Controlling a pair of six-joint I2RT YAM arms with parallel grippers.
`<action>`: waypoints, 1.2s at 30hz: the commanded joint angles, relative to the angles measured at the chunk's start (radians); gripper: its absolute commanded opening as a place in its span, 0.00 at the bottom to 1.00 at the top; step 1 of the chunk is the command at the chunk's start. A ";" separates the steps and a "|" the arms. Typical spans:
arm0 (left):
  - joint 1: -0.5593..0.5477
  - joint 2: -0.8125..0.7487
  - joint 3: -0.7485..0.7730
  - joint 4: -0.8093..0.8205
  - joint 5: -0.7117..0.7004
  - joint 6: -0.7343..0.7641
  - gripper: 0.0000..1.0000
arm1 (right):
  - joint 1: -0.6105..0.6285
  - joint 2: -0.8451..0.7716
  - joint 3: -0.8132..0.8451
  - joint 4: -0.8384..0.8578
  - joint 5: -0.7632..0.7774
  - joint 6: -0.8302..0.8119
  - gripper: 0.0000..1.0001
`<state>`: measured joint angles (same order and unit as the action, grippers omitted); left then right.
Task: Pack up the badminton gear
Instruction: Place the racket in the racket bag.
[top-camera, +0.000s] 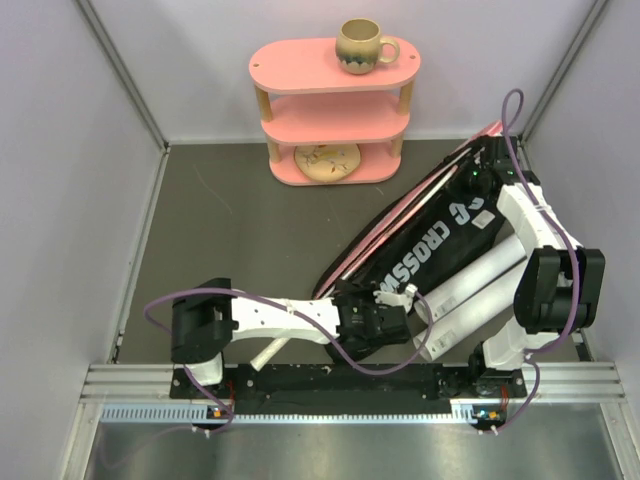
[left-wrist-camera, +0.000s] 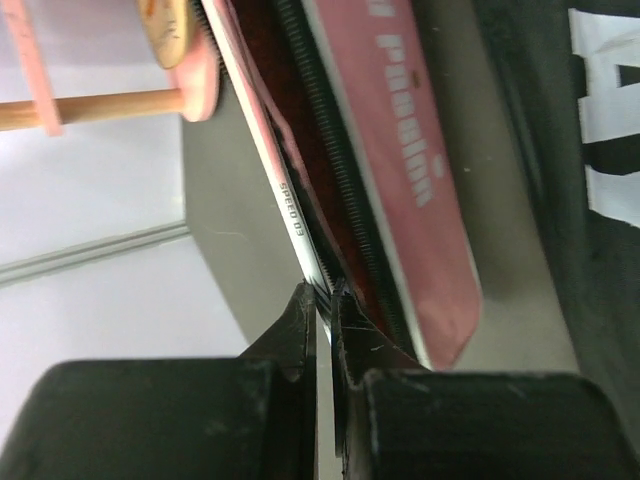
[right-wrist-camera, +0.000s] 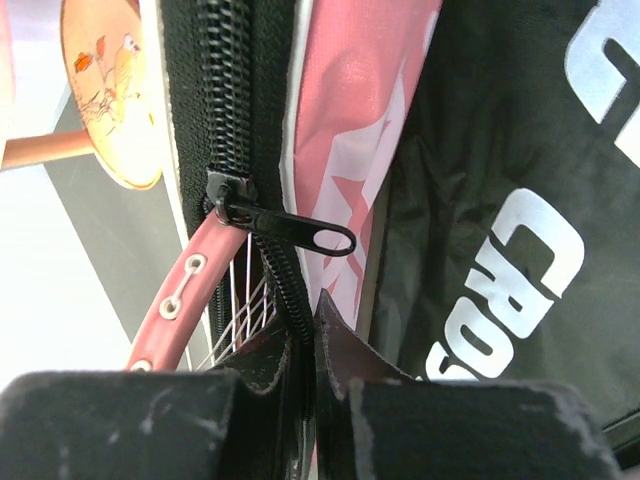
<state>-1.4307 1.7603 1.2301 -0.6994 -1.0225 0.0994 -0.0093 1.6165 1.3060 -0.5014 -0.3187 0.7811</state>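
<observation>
The black CROSSWAY bag (top-camera: 440, 245) (right-wrist-camera: 500, 200) lies slantwise on the right of the table, with pink side panels (top-camera: 400, 215) (left-wrist-camera: 400, 150). My left gripper (top-camera: 392, 300) (left-wrist-camera: 325, 295) is shut on a racket's thin white shaft near the bag's lower end. That shaft is marked SPEED 03 (left-wrist-camera: 290, 205). My right gripper (top-camera: 465, 183) (right-wrist-camera: 305, 315) is shut on the zipper tape at the bag's far end, just below the slider (right-wrist-camera: 232, 195) and its pull tab (right-wrist-camera: 310, 235). A pink racket frame (right-wrist-camera: 185, 285) with white strings shows in the opening.
A pink three-tier shelf (top-camera: 335, 65) stands at the back with a beige mug (top-camera: 362, 45) on top and a patterned plate (top-camera: 327, 160) (right-wrist-camera: 105, 90) on its lowest tier. A white handle end (top-camera: 272, 350) pokes out under my left arm. Walls close both sides.
</observation>
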 joint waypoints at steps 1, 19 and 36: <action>0.030 -0.068 0.002 0.067 0.243 0.056 0.00 | 0.026 -0.055 0.069 0.026 -0.174 -0.057 0.00; 0.346 -0.087 0.210 0.057 0.906 0.030 0.00 | 0.055 -0.144 -0.027 0.063 -0.227 -0.126 0.00; 0.464 -0.053 0.235 0.040 1.115 -0.253 0.39 | 0.066 -0.150 -0.103 0.113 -0.281 -0.112 0.00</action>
<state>-0.9703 1.7828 1.5246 -0.6270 0.0494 -0.1005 0.0570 1.5246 1.1904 -0.4370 -0.5365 0.6788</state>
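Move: My left hand still pinches the racket's shaft, its white grip trailing about 13 cm back and 15 cm left. The pink racket bag's open mouth has its middle some 12 cm ahead and 11 cm right, slightly below; the black CROSSWAY bag is about 17 cm right and 8 cm ahead. My right hand keeps hold of the mouth's zipped edge, the racket's head some 4 cm left and 2 cm back, the CROSSWAY bag's middle 14 cm back and 4 cm left. I swing the racket's shaft right, about 8 cm, and some 5 cm forward over the open pink bag, rolling my left hand and tipping its fingers steeply down by some 45 degrees, then open them and let the shaft go. Meanwhile my right hand keeps its pinch on the zipped edge and draws it left and back towards the racket's head, turning slightly counter-clockwise. ##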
